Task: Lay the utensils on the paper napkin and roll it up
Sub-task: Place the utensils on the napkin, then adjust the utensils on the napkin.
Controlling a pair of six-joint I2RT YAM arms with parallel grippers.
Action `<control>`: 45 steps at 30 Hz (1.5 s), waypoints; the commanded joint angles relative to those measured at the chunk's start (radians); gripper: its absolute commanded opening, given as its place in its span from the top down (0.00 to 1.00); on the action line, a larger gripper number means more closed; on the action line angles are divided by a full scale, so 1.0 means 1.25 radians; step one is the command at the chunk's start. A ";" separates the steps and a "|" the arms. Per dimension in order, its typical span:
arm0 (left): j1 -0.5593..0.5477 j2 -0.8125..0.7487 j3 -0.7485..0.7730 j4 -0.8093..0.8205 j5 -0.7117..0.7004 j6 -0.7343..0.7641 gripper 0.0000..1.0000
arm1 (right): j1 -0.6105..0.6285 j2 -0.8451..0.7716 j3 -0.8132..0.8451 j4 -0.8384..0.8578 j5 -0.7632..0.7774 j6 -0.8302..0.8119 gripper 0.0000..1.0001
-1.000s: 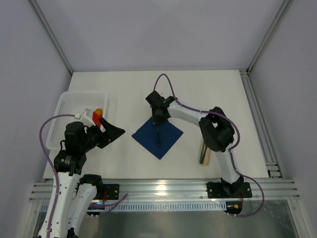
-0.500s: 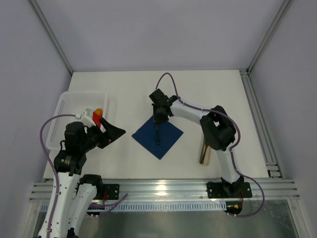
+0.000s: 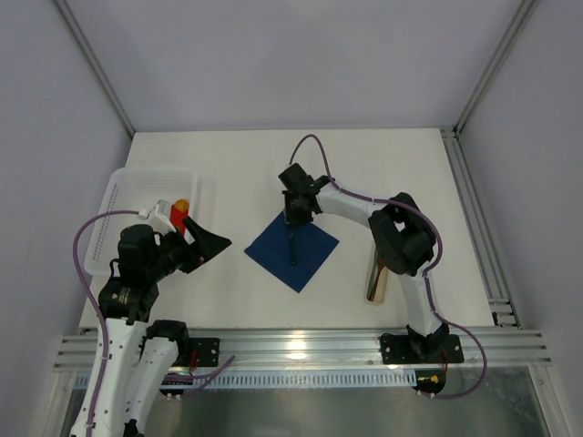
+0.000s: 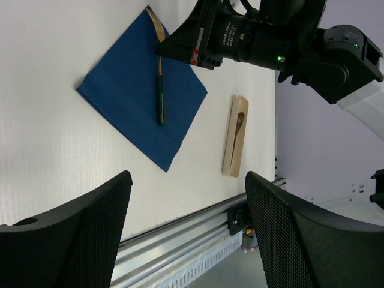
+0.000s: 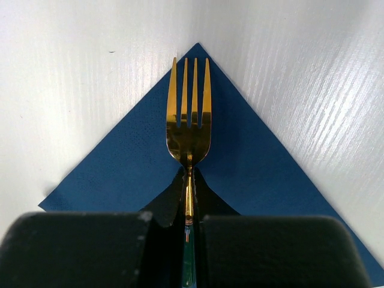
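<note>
The paper napkin (image 3: 314,253) is a dark navy square lying as a diamond near the table's middle. One of the utensils, a gold fork (image 5: 189,129) with a dark green handle, lies along it, tines at the far corner. My right gripper (image 5: 189,192) is shut on the fork's neck, low over the napkin (image 5: 264,162). From above, the right gripper (image 3: 292,218) stands at the napkin's far corner, with the fork (image 3: 292,248) running toward me. My left gripper (image 3: 211,244) hangs open and empty, left of the napkin. The left wrist view shows the napkin (image 4: 129,90) and the fork (image 4: 161,96) beyond the left gripper (image 4: 187,198).
A white tray (image 3: 118,196) sits at the left edge, with a red block with an orange tip (image 3: 179,217) inside it. A pale beige bar (image 3: 376,278) lies right of the napkin, under the right arm. An aluminium rail (image 3: 301,346) runs along the near edge.
My right gripper has shifted slightly right and away with the fork, and the napkin has slid a little to the right with it. The left arm has not moved.
</note>
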 commanded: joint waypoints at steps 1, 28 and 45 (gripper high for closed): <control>-0.003 -0.007 0.006 0.003 0.025 0.007 0.22 | -0.004 -0.025 -0.005 0.022 0.001 -0.016 0.96; -0.003 -0.016 -0.010 0.014 0.039 -0.001 0.22 | 0.079 -0.077 0.100 -0.146 0.193 -0.072 0.67; -0.003 -0.029 -0.010 -0.004 0.056 0.004 0.22 | 0.192 -0.053 0.094 -0.261 0.366 0.031 0.63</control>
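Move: The right hand, low over the far part of the napkin, has the fork pinched at its neck. The napkin's middle lies about 7 cm back from it, level sideways and 1 cm below; the fork's middle is some 4 cm back. The utensil tray stands about 14 cm back and 23 cm to the right. From the left hand, the napkin's middle is about 10 cm ahead, 15 cm to the right and 20 cm below. The right fingers let go of the fork's neck, parting to roughly a third of their range while the hand stays put. Then the hand backs off about 5 cm towards its base and rises 4 cm, over the fork's handle side, the wrist tilting some 20 degrees so the fingertips lose their leftward slant. ##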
